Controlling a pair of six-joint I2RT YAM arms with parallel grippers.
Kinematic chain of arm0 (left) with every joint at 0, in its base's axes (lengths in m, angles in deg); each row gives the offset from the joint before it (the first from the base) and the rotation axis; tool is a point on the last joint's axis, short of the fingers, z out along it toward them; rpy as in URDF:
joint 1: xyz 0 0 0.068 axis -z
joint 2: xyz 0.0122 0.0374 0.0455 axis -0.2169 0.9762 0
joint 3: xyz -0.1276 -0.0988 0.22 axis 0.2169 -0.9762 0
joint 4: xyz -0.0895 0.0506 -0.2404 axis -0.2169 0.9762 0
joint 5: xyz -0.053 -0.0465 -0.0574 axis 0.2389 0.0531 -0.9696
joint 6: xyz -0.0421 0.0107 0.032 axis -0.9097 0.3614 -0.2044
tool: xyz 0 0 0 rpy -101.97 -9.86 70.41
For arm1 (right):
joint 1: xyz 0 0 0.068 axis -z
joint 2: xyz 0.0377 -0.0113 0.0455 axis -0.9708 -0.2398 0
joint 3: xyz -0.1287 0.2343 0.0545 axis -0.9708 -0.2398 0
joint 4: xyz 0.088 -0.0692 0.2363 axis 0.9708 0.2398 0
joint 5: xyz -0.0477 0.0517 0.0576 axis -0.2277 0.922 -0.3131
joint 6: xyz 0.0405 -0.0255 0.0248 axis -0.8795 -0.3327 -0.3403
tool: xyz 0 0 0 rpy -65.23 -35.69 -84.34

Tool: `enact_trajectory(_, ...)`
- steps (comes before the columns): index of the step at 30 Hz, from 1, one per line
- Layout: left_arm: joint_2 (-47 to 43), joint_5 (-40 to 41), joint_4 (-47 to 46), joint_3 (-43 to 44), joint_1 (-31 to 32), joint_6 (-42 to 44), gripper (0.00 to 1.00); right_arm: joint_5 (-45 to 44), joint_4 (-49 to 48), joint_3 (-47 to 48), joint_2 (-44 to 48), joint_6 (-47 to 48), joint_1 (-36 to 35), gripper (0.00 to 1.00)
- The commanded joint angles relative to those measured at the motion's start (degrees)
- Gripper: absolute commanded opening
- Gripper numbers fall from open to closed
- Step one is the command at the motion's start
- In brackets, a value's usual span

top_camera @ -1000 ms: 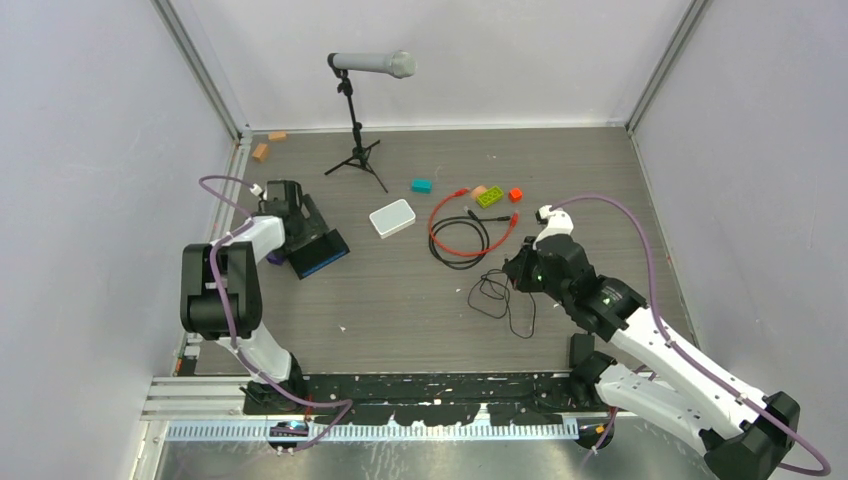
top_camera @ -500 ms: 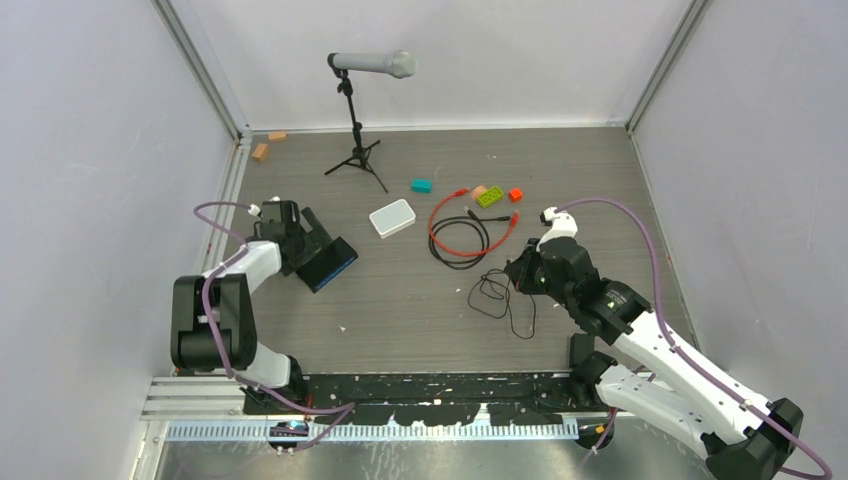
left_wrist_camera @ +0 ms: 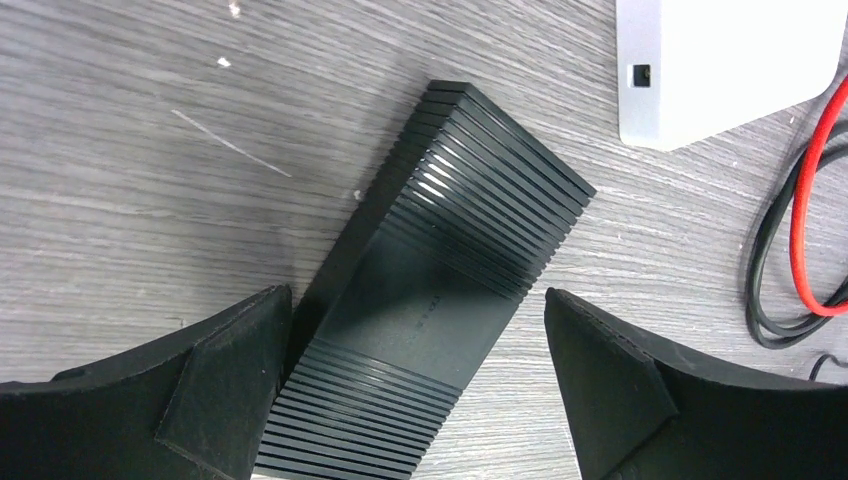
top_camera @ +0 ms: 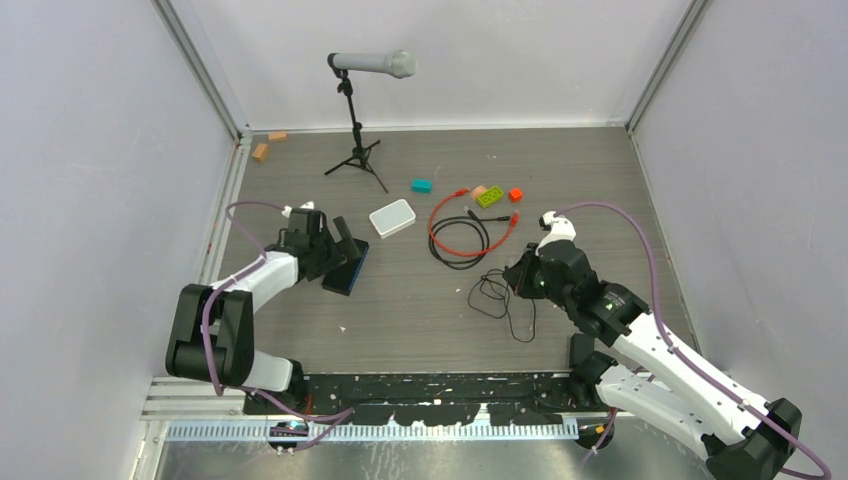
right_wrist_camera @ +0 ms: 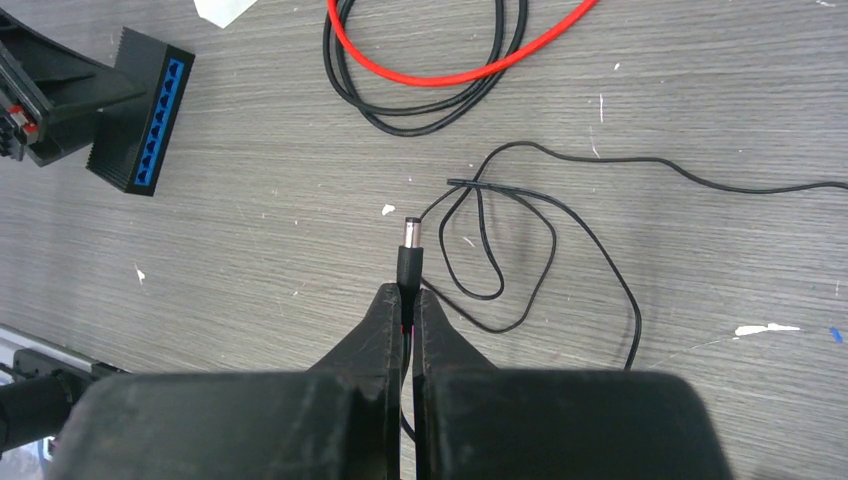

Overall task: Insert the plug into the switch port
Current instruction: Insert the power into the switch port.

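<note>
The flat black ribbed switch box [left_wrist_camera: 440,290] lies askew between the fingers of my left gripper [left_wrist_camera: 417,300], which is open; the left finger [left_wrist_camera: 240,340] touches its long side. Its blue port edge [right_wrist_camera: 160,125] shows in the right wrist view, and the box [top_camera: 348,272] also shows from above. My right gripper [right_wrist_camera: 408,292] is shut on a black barrel plug [right_wrist_camera: 409,245] with a metal tip, ending a thin black cable [right_wrist_camera: 540,250]. The plug points toward the switch, well apart from it. The red cable [top_camera: 445,215] lies coiled on the table, its red connectors [top_camera: 514,217] free.
A white rounded box [top_camera: 392,218] sits just beyond the switch. A thicker black cable [top_camera: 462,245] coils with the red one. Teal [top_camera: 421,185], green [top_camera: 489,197] and red [top_camera: 515,194] bricks lie further back. A microphone stand [top_camera: 358,150] stands at the back.
My left gripper has swept right and nearer, pushing and turning the switch box toward the table's middle. The right gripper has barely moved and keeps its grip.
</note>
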Motion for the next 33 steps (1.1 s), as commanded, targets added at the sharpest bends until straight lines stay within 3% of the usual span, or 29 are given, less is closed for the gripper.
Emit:
enact_trajectory(1,3.0,-0.5,0.6,0.1,1.3,2.2,1.00,1.9,-1.0,-0.8,1.4,-0.8,0.2,0.00)
enact_trajectory(15,10.9,8.7,6.4,10.6,8.3,9.5,1.00,3.0,0.2,-0.8,1.6,-0.5,0.0,0.00)
enact_trajectory(24,17.8,8.6,8.2,17.5,14.9,15.6,1.00,3.0,2.2,-0.4,2.6,-0.4,-0.1,0.00)
enact_trajectory(33,15.9,7.0,8.6,14.0,25.0,19.7,0.69,2.5,3.7,-0.7,4.4,-0.2,-0.1,0.00)
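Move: The switch lies right between the left hand's open fingers, its middle roughly 1 cm back and 1 cm to the right of that hand, about 2 cm below it. From the left hand, the white box sits some 10 cm ahead and 12 cm to the right, and the cable coil about 5 cm ahead and 27 cm to the right. From the right hand, holding the power plug, the switch is roughly 9 cm ahead, 35 cm left and 14 cm below. The left fingers close partway onto the switch's two long sides near its forward end. The hand first slides forward and right about 4 cm each way while sinking 1 cm, then swings some 6 cm farther right and 3 cm back, turning about 30 degrees clockwise. The right hand keeps the plug pinched and eases back about 1.5 cm. ##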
